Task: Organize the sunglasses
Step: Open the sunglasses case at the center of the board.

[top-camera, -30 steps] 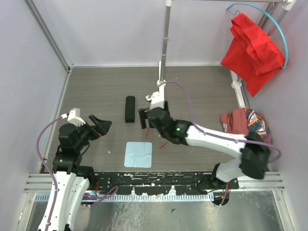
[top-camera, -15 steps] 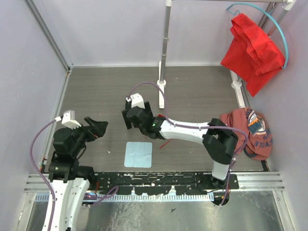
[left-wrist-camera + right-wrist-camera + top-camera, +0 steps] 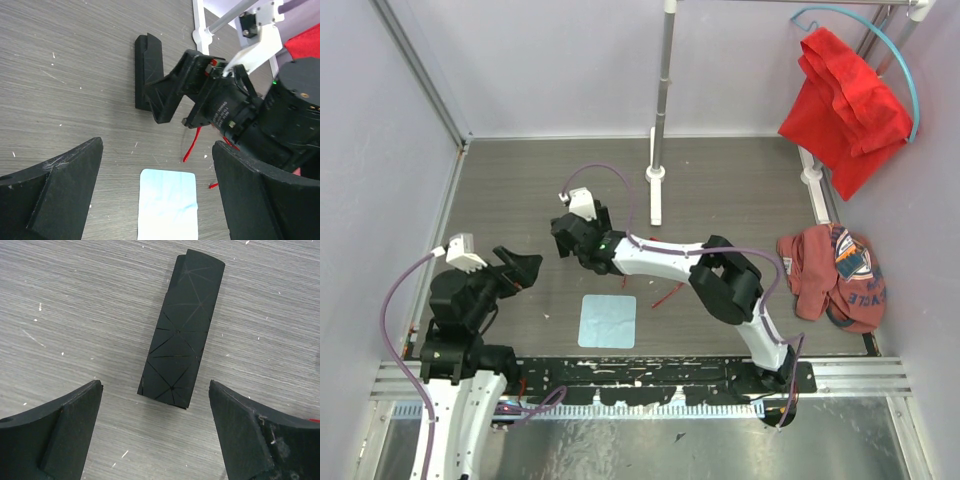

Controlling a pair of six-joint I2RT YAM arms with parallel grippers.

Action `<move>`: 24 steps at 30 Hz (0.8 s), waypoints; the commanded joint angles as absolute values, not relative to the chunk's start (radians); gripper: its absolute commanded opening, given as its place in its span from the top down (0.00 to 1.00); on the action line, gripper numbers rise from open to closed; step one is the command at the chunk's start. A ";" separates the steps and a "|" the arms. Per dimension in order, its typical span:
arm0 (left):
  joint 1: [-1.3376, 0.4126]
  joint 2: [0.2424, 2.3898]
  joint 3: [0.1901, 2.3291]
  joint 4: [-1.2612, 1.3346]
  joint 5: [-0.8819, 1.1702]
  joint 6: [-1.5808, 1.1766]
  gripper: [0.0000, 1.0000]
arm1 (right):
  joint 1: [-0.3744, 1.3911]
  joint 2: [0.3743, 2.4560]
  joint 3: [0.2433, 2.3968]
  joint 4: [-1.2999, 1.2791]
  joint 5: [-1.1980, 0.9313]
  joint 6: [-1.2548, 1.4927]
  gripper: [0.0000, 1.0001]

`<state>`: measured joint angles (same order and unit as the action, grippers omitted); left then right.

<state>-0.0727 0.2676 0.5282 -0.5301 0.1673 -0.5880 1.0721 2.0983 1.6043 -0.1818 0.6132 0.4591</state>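
The sunglasses [image 3: 665, 296] lie mid-table, only thin red arms showing past my right arm; one red arm [image 3: 191, 145] shows in the left wrist view too. The lenses are hidden. My right gripper [image 3: 577, 238] has reached left and hangs open over the black oblong case [image 3: 182, 335], its jaws standing wide on either side of the case's near end, touching nothing. In the top view it covers the case. My left gripper [image 3: 517, 268] hovers open and empty at the left, aimed toward the case [image 3: 147, 70].
A pale blue cloth [image 3: 607, 320] lies flat near the front edge. A white pole on a foot [image 3: 657, 175] stands behind. A crumpled garment [image 3: 835, 272] sits at the right edge, and a red cloth [image 3: 845, 95] hangs back right.
My right arm swung left, from over the sunglasses to over the black case, its jaws staying wide. The left arm drew back slightly.
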 commanded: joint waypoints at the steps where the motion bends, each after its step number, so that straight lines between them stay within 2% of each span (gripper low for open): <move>1: -0.069 0.236 0.565 -0.544 0.151 -0.595 0.02 | 1.061 2.137 1.705 -0.219 0.672 0.477 0.07; 9: -0.069 0.184 0.575 -0.565 0.145 -0.595 0.02 | 1.041 2.221 1.768 -0.258 0.680 0.469 0.07; 14: -0.069 0.181 0.572 -0.561 0.144 -0.594 0.02 | 1.019 2.238 1.772 -0.273 0.672 0.479 0.11; 24: -0.069 0.184 0.563 -0.553 0.149 -0.595 0.02 | 0.995 2.224 1.735 -0.256 0.636 0.495 0.35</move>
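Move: The closed black sunglasses case lies lengthwise ahead of my right hand: its middle is about 8 cm ahead, 1 cm right and 6 cm lower, its near end almost under my fingertips. The red sunglasses lie roughly 17 cm right of this hand and 3 cm back; the pale cloth is some 15 cm back and 5 cm right. From my left hand the case is about 18 cm ahead, 6 cm right and 16 cm below. I sink my open right hand about 4.5 cm while reaching some 3.5 cm forward, bringing the fingers down astride the near end of the case. Partway down I also veer about 2 cm right, turning slightly clockwise, then level off and begin closing the fingers by about a quarter, the left one coming up against the case's left side. My left hand backs off up a little, staying open. ##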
